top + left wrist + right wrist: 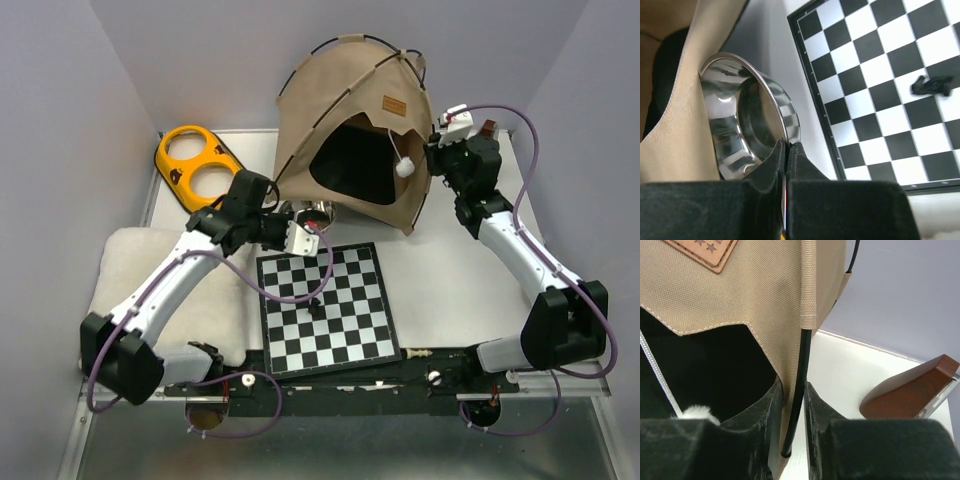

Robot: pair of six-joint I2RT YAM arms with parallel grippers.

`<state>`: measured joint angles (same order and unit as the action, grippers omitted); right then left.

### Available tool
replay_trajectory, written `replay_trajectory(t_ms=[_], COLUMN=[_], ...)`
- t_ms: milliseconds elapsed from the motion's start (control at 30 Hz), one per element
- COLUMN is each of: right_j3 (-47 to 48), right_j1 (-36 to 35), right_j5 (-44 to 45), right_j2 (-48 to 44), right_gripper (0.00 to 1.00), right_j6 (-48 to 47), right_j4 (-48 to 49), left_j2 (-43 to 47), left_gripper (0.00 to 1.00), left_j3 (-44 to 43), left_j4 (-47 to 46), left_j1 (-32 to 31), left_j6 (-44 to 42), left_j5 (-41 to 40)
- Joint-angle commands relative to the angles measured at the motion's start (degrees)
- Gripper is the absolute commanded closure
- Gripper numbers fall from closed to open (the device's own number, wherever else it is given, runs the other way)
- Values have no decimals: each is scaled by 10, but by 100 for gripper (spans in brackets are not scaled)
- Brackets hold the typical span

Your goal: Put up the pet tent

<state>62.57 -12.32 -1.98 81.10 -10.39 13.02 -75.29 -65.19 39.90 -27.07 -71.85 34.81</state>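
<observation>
The pet tent [345,95] stands at the back of the table, tan with crossing black poles, a brown label [394,104] and a white pom-pom [404,168] at its dark opening. My right gripper [432,150] is partway up the tent's right front edge. In the right wrist view its jaws [792,384] stand slightly open around the middle part of a black pole [802,365] and the fabric edge [755,285]. My left gripper [300,225] is at the tent's left front corner. There it [788,144] is shut on the rim of a steel bowl [735,115] that leans against the tan fabric [680,125].
A chessboard [325,310] lies in front of the tent with a toppled black piece [316,305] on it. A white piece [420,354] lies off its right corner. A fluffy white cushion [130,270] sits left, an orange two-hole holder [195,165] behind it, and a brown wooden object [912,392] right of the tent.
</observation>
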Motion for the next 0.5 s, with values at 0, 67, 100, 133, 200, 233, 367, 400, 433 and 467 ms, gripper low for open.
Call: replay_trajectory(t_ms=[0,67,100,133,200,233,367,400,433,467], right_j3=[-8,-6,-4,-3,-8,-2,53,61,66,65], right_j1=[-3,-3,-3,-3,-2,-2,-3,-3,-2,-3], right_j5=[-28,-18,-11,-10,-19,-15,88,114,141,171], right_j2=[-19,-14,-9,-4,-1,4,28,30,33,32], right_gripper=[72,97,99,99,99,99,99,99,99,99], right_j6=[-2,-4,-2,3,17,31,54,47,36,28], right_j4=[-37,-38,-38,-33,-2,4,0,8,17,25], left_j2=[72,94,105,114,125,125,102,97,94,94], left_gripper=[100,100,100,100,100,100,100,100,100,100], left_j3=[-15,-27,-27,-21,-3,4,6,1,-3,-6], left_j4=[91,143,162,181,190,192,178,174,167,157], left_j1=[17,20,20,20,19,19,13,11,10,9], left_j6=[75,64,57,53,64,64,101,111,124,145], left_j5=[66,73,80,89,105,113,154,168,175,177])
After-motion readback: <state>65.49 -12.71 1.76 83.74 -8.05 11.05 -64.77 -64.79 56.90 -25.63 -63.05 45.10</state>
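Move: The left hand still pinches the near rim of the steel bowl, whose middle is about 5 cm ahead and 3 cm below. From that hand the chessboard centre is roughly 20 cm back, 5 cm right and 20 cm down; the tent stands 20 cm ahead, 12 cm right. The right hand has the tent's side pole between its slightly open fingers; from it the white ball hangs some 6 cm left, 2 cm back and 8 cm lower. Back towards the robot the left arm carries the bowl, about 9 cm away from the tent and over the chessboard, rising some 3 cm early on; its wrist tilts some 15 degrees, fingertips swinging back, grip kept. Almost in place, the right hand closes its fingers and pinches the tent's side pole, then eases about 1 cm forward at the end. ##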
